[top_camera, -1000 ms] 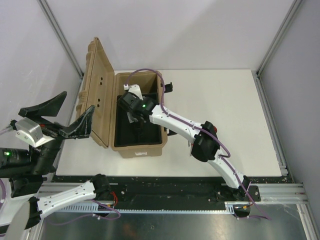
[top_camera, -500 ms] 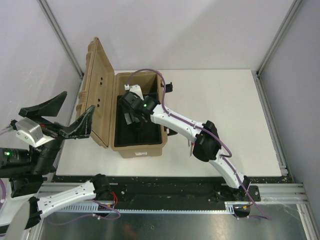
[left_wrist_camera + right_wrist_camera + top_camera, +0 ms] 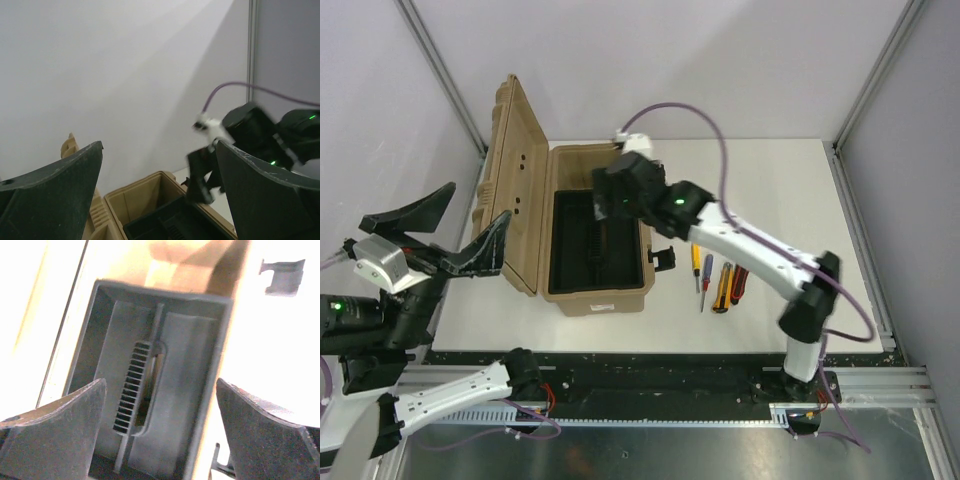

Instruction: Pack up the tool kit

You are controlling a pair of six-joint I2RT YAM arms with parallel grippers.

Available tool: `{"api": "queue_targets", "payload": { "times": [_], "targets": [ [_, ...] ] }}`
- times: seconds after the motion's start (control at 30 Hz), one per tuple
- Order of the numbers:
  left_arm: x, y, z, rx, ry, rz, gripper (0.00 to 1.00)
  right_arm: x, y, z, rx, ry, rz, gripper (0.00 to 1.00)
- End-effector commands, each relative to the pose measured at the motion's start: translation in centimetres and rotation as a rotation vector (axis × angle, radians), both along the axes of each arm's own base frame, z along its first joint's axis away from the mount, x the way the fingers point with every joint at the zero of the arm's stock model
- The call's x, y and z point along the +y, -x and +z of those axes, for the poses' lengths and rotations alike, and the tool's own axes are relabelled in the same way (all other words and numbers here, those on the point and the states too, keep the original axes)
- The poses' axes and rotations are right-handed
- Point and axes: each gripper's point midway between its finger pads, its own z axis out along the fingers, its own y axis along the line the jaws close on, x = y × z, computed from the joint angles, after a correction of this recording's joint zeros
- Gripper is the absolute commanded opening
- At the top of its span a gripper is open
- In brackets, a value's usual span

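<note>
The tan tool kit case (image 3: 595, 298) lies open at the table's left, its lid (image 3: 515, 190) standing up. A black tray (image 3: 590, 245) with a ribbed handle (image 3: 131, 387) sits inside it. My right gripper (image 3: 608, 203) hovers over the case's right rim, open and holding nothing (image 3: 161, 382). On the table right of the case lie two small screwdrivers (image 3: 697, 264), a yellow knife (image 3: 722, 290) and red-black pliers (image 3: 740, 280). My left gripper (image 3: 478, 200) hangs open in the air left of the lid (image 3: 159, 145), empty.
A black latch (image 3: 663, 258) juts from the case's right side, another (image 3: 282, 275) near its far corner. The right arm's purple cable (image 3: 705, 125) arcs above the table. Metal frame posts stand at the back corners.
My right gripper has risen out of the case and shifted right, opening wider. The black tray stays inside. The arm's swing has uncovered the tools on the table. The left arm is unmoved.
</note>
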Motion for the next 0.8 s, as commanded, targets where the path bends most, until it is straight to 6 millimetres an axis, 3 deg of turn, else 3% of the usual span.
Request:
{"api": "queue_targets", "payload": {
  "times": [0.0, 0.17, 0.33, 0.57, 0.77],
  "targets": [
    [-1.1, -0.5, 0.3, -0.003, -0.012, -0.004, 0.99, -7.3, -1.6, 6.5, -0.131, -0.152, -0.193, 0.94],
    [-2.0, -0.8, 0.2, 0.0, -0.035, -0.012, 0.99, -18.4, -1.9, 1.2, 0.014, -0.091, -0.474, 0.84],
    [-3.8, -1.5, -0.2, 0.034, -0.044, -0.038, 1.0, -26.7, 0.9, -6.8, 0.225, 0.036, -0.671, 0.69],
    [-8.5, -3.3, -2.2, 0.172, -0.084, -0.106, 0.99, -32.2, 5.5, -16.8, 0.445, 0.199, -0.805, 0.71],
    [-11.6, -4.2, -4.4, 0.267, -0.148, -0.147, 0.99, -33.4, 7.0, -22.1, 0.534, 0.185, -0.801, 0.67]
  ]
}}
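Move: The red knife I'm heading for lies some 27 cm to the right of my right hand, about 10 cm back and 26 cm below. Left of that knife come the yellow knife (about 3 cm), the blue screwdriver (7 cm, a touch farther out) and the yellow screwdriver (9 cm, 4 cm farther out). From my left hand, the black tray in the open case is roughly 19 cm ahead, 10 cm right and 38 cm below. Already free of the tray, I swing my right hand about 34 cm right in an arc, first rising 5 cm to clear the case, then dropping fast and drawing back to stop short, just right of and above the red knife; it turns some 45 degrees clockwise, tips steeply down and partly narrows its fingers. Meanwhile my wide-open left hand starts right, with some forward and down, towards the tray. ##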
